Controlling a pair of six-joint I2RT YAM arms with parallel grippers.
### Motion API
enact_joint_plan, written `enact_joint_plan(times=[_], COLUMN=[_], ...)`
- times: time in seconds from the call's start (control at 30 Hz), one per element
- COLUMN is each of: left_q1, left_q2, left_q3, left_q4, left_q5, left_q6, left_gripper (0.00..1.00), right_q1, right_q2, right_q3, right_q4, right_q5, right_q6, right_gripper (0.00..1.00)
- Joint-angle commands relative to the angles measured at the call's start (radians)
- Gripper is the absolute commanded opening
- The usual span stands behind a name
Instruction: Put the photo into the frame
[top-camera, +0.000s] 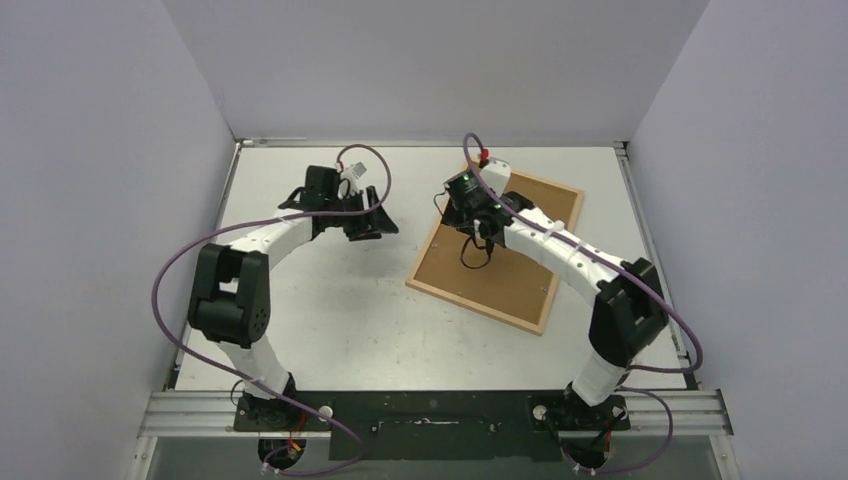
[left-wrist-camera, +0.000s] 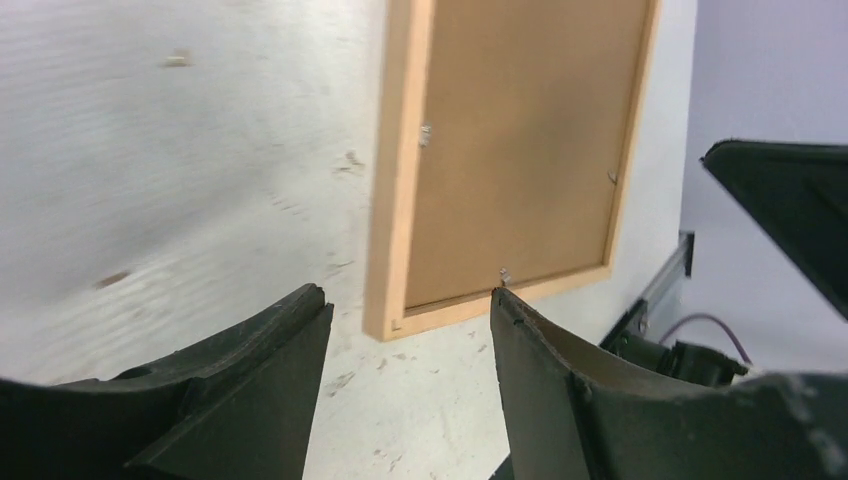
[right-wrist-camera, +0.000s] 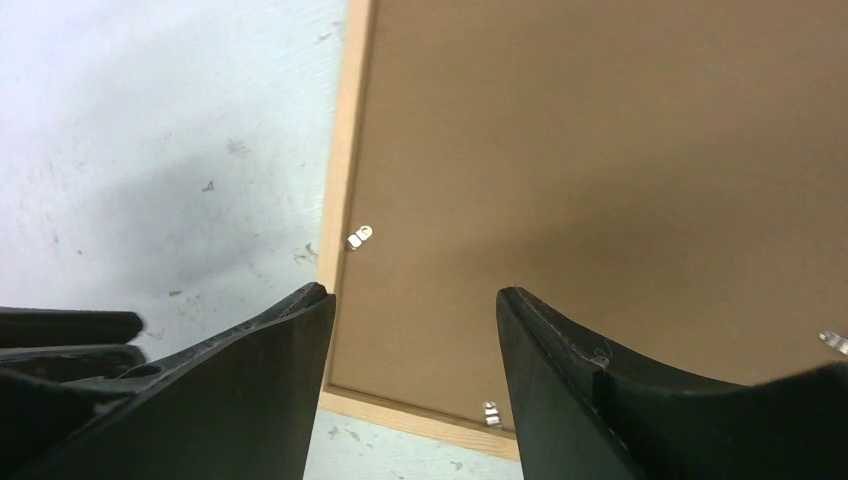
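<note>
The light-wood frame (top-camera: 475, 308) lies face down on the table, right of centre, with a brown backing board (top-camera: 505, 265) filling it. The photo is out of view in every view. My right gripper (top-camera: 479, 238) hangs open over the frame's far left part; in its wrist view (right-wrist-camera: 415, 295) the board (right-wrist-camera: 600, 150) and the frame rail (right-wrist-camera: 345, 170) show between the empty fingers. My left gripper (top-camera: 375, 222) is open and empty over bare table, left of the frame. Its wrist view (left-wrist-camera: 410, 300) looks at the frame's corner (left-wrist-camera: 395, 300).
Small metal tabs (right-wrist-camera: 358, 238) sit along the frame's inner edge, over the backing board. The white table (top-camera: 330, 310) is walled on three sides. A metal rail (top-camera: 430, 410) carries both arm bases at the near edge.
</note>
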Motion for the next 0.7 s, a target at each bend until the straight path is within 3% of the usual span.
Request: enact_joint_plan(times=[0.0,0.1,0.33,0.4,0.47,0.67], left_q1=[0.086,0.125,0.210,0.214,0.214,0.214], left_q2=[-0.130,-0.196,-0.274,-0.283,-0.294,-0.295], left_q3=[-0.062,-0.114,-0.189,-0.194,-0.203,-0.221], left_q4=[-0.070,-0.094,-0.135,-0.147,-0.142,-0.129], left_q5=[-0.153,-0.214,-0.211,-0.219,-0.230,-0.229], left_q6=[-0.029,-0.051,-0.044,-0.033,-0.029,-0.018], left_gripper=[0.58,0.59,0.64,0.75,0.95,0.97], right_q1=[0.036,0.042,0.064,0.065,0.070,0.075], right_q2=[0.168,0.306,0.511,0.574,0.619,0.682], right_q3=[0.180,0.334,0.537,0.590,0.616,0.648], right_q4=[-0.149,-0.184,-0.133,-0.164,-0.179,-0.151], right_q5=[0.050,0.067,0.074,0.080,0.085,0.081], right_q6=[-0.057,-0.078,-0.183,-0.189,-0.196,-0.225], right_gripper=[0.62,0.62,0.63,0.63,0.61,0.58])
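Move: The clip on the frame's left rail lies about 4 cm ahead of my right hand, 7 cm to its left and 14 cm below. From the same hand, the frame's near-left corner is some 5 cm back and 12 cm left, and the near-rail clip about 9 cm back and 2 cm left, both near table height. From my left hand, the left-rail clip lies about 3 cm ahead, 10 cm right and 9 cm below. I lower my right hand about 10 cm while carrying it left and forward, some 7 or 8 cm each, to bring it close above the frame's left rail beside the clip, rolling its left side down about 15 degrees with the fingers still part open. My left hand swings about 12 cm left, away from the frame, then eases back slightly, turning some 20 degrees counter-clockwise and spreading its fingers wide. ##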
